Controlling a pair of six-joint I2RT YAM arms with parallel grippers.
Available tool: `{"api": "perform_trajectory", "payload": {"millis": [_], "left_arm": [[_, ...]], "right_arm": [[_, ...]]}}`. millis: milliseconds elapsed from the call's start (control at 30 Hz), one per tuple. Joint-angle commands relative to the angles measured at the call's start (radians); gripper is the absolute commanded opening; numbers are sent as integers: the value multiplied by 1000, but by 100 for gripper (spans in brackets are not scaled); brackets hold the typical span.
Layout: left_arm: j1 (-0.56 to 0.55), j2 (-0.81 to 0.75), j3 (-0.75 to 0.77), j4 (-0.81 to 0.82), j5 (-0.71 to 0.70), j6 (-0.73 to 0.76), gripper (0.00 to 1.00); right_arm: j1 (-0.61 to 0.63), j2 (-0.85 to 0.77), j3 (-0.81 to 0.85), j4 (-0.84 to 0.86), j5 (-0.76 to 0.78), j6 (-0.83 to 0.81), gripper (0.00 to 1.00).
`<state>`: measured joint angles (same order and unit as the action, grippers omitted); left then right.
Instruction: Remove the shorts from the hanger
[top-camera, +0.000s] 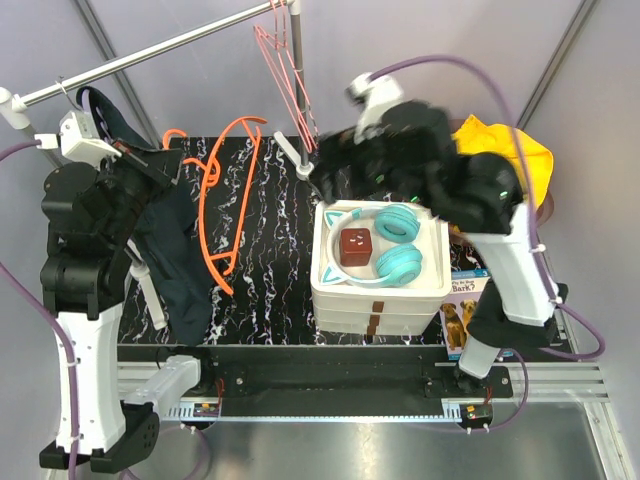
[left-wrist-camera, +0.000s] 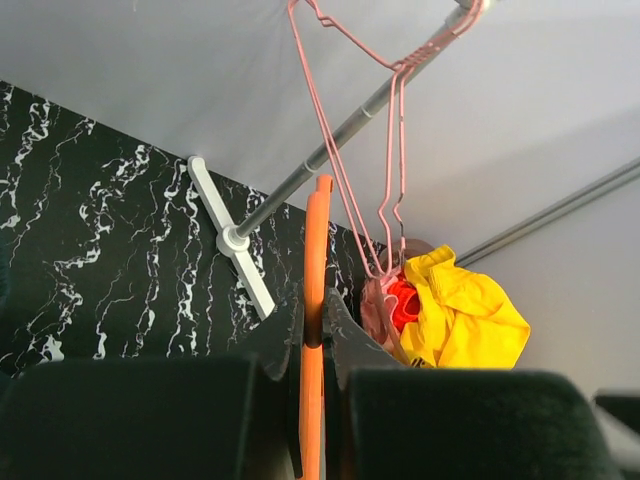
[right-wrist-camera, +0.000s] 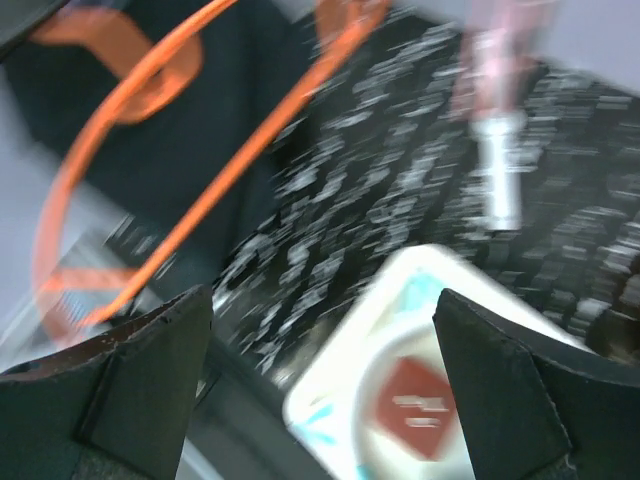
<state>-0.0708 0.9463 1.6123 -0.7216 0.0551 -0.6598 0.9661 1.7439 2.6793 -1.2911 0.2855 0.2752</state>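
Note:
Dark navy shorts (top-camera: 182, 262) drape from the metal rod down onto the black marbled table (top-camera: 270, 260), at the left. My left gripper (left-wrist-camera: 312, 300) is shut on a bar of the orange hanger (left-wrist-camera: 316, 240), which runs straight up between its fingers. From above, the left gripper (top-camera: 160, 165) sits at the top of the shorts. My right gripper (right-wrist-camera: 322, 300) is open and empty, blurred by motion, above the table between the hanger (right-wrist-camera: 200, 150) and the white box (right-wrist-camera: 400, 380). The shorts (right-wrist-camera: 210, 110) show dark behind the hanger in the right wrist view.
A white stacked box (top-camera: 432, 280) carries teal headphones (top-camera: 398, 245) and a red-brown cube (top-camera: 354, 246). A metal rod (top-camera: 160, 50) with pink hangers (top-camera: 285, 60) crosses overhead on a post (top-camera: 296, 60). Yellow cloth (top-camera: 505, 150) lies at the back right. A book (top-camera: 462, 318) lies beside the box.

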Motion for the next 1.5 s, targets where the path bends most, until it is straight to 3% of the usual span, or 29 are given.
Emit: {"api": "perform_trajectory", "payload": {"millis": [0,200,467,600,733,800,867,1067,1167,1267,1400,1467], "left_arm": [[-1,43,73,13,-76,-32,0],[-3,52,81,-22,-149,0,0],[-1,75,139,-78,-198,-61,0],[-1,83,140,-81,-209,-112,0],[-1,80,118,-81,-204,-176,0],[-4,72,94,-81,-193,-214,0],[-14,72,74,-82,-196,-230,0],[-32,86,77,-88,-202,-253,0],[-32,86,81,-101,-210,-256,0],[-34,85,87,-110,-198,-268,0],[-34,85,97,-121,-173,-299,0],[-32,88,110,-130,-150,-293,0]], "right_arm": [[232,45,-70,159,-74,-37,100],[376,78,-140,323,-117,-68,100],[442,242,-15,288,-89,-194,100],[447,269,-47,332,-7,-271,100],[375,281,-58,343,46,-271,88],[359,293,-38,339,98,-271,60],[353,305,-33,337,109,-304,44],[378,353,19,337,112,-304,47],[378,371,19,337,135,-317,59],[378,379,5,332,167,-321,61],[381,391,25,329,222,-323,49],[384,397,37,332,263,-321,24]]}}
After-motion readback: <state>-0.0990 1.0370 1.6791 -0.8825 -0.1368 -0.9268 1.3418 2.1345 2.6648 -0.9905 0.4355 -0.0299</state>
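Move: The orange hanger, empty and still held by the left gripper, has its middle some 17 cm to the right hand's left, about 4 cm nearer the base and 9 cm lower. The white box is about 11 cm to this hand's right, 4 cm back, far below. The dark shorts hang roughly 28 cm to its left and 3 cm back; the pink hangers are 22 cm ahead, 6 cm left. From the left hand, the hanger's middle is about 7 cm right, level fore-and-aft and 7 cm lower. Swing the open right gripper about 20 cm left to the orange hanger, drawing back at first, then easing forward again, while sinking about 11 cm and turning counter-clockwise. Bring the hanger's bar between the fingers and close them to roughly half. Keep the left gripper shut on the hanger, lowering it about 3 cm with a small tilt. ##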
